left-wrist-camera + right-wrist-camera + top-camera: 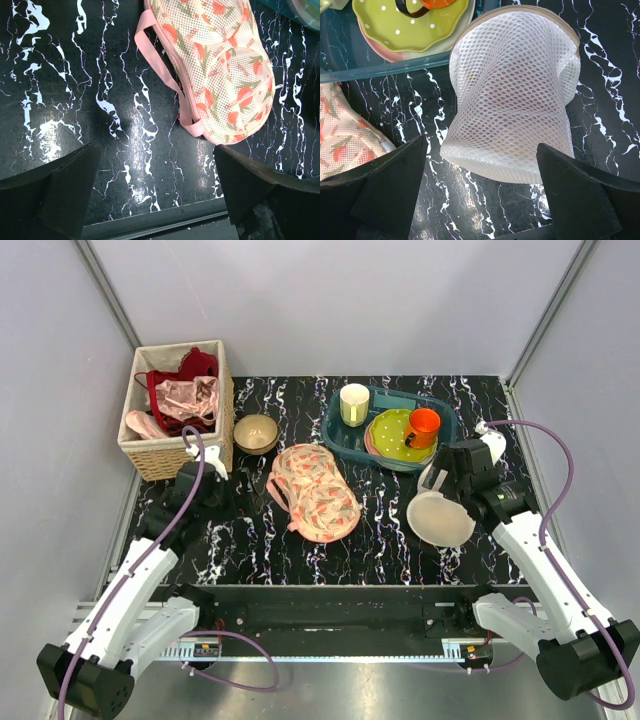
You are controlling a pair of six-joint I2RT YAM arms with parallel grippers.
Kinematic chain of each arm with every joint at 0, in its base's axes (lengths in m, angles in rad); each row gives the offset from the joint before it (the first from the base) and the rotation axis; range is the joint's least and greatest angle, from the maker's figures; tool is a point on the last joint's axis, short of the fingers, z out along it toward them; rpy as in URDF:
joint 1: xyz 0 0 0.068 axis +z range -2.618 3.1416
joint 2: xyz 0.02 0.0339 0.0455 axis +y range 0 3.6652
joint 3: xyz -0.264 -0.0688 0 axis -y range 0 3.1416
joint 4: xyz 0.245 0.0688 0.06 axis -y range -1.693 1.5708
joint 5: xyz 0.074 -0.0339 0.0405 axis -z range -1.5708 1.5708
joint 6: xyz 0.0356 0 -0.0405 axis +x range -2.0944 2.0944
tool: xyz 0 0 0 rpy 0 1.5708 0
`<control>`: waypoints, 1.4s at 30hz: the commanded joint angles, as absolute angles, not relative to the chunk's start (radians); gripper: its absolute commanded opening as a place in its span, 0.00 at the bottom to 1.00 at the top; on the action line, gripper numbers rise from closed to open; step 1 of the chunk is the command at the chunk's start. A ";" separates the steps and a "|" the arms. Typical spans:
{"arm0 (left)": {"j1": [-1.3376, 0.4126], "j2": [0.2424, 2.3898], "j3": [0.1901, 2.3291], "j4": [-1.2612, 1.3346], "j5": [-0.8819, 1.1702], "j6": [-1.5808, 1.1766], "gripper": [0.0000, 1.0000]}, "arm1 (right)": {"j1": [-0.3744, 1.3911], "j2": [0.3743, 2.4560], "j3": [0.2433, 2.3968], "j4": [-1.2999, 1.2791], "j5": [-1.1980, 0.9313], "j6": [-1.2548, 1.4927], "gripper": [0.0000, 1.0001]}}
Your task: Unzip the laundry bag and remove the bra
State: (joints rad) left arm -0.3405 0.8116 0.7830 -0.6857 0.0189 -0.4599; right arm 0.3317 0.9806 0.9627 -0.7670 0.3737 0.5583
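The laundry bag [441, 517] is a round white mesh pouch lying on the black marbled table at the right. In the right wrist view it [512, 95] fills the middle, with a faint pink shade showing through the mesh; the bra itself cannot be made out. My right gripper [452, 480] is open high above the bag, its jaws [480, 200] wide apart on either side of the bag's near end and not touching it. My left gripper [212, 498] is open and empty [155, 200] over bare table at the left.
A flat peach floral-print pouch [315, 490] with a pink strap lies mid-table, also seen in the left wrist view [220, 65]. A wicker basket [160, 455] of garments and a brown bowl [256, 433] stand back left. A blue tray [335, 435] holds a cream cup [354, 404], green spotted plate [392, 435] and orange mug [423, 427].
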 commanded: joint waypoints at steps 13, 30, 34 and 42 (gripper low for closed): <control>-0.337 0.841 0.821 -0.630 0.070 -0.451 0.99 | 0.331 0.973 0.957 -0.730 0.394 0.532 1.00; -0.337 0.856 0.772 -0.624 0.120 -0.474 0.99 | 0.342 1.043 0.778 -0.515 -0.174 0.659 1.00; -0.337 0.859 0.779 -0.627 0.120 -0.474 0.99 | 0.377 0.906 0.817 -0.483 -0.318 0.669 1.00; -0.363 0.870 0.828 -0.624 0.173 -0.486 0.99 | 0.377 0.874 0.899 -0.782 0.263 0.574 1.00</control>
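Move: The white mesh laundry bag lies on its side close to the right hand, its middle about 5 cm ahead, 2 cm to the right and 11 cm below. The strawberry-print bag is some 28 cm left of that hand and 4 cm ahead; the blue tray's middle is roughly 21 cm ahead and 10 cm left. From the left hand the white bag lies about 43 cm right and 6 cm ahead. Left and down in a quick swipe goes the right hand after a brief hover, about 10 cm left at the white mesh bag and 6 cm down, drawing back 3 cm; it then springs up to just above its starting height and eases slightly right. Its left side rolls up and it turns counter-clockwise, some 30 degrees altogether, fingers wide open and gripping nothing. The open left hand drifts slightly right and down. ##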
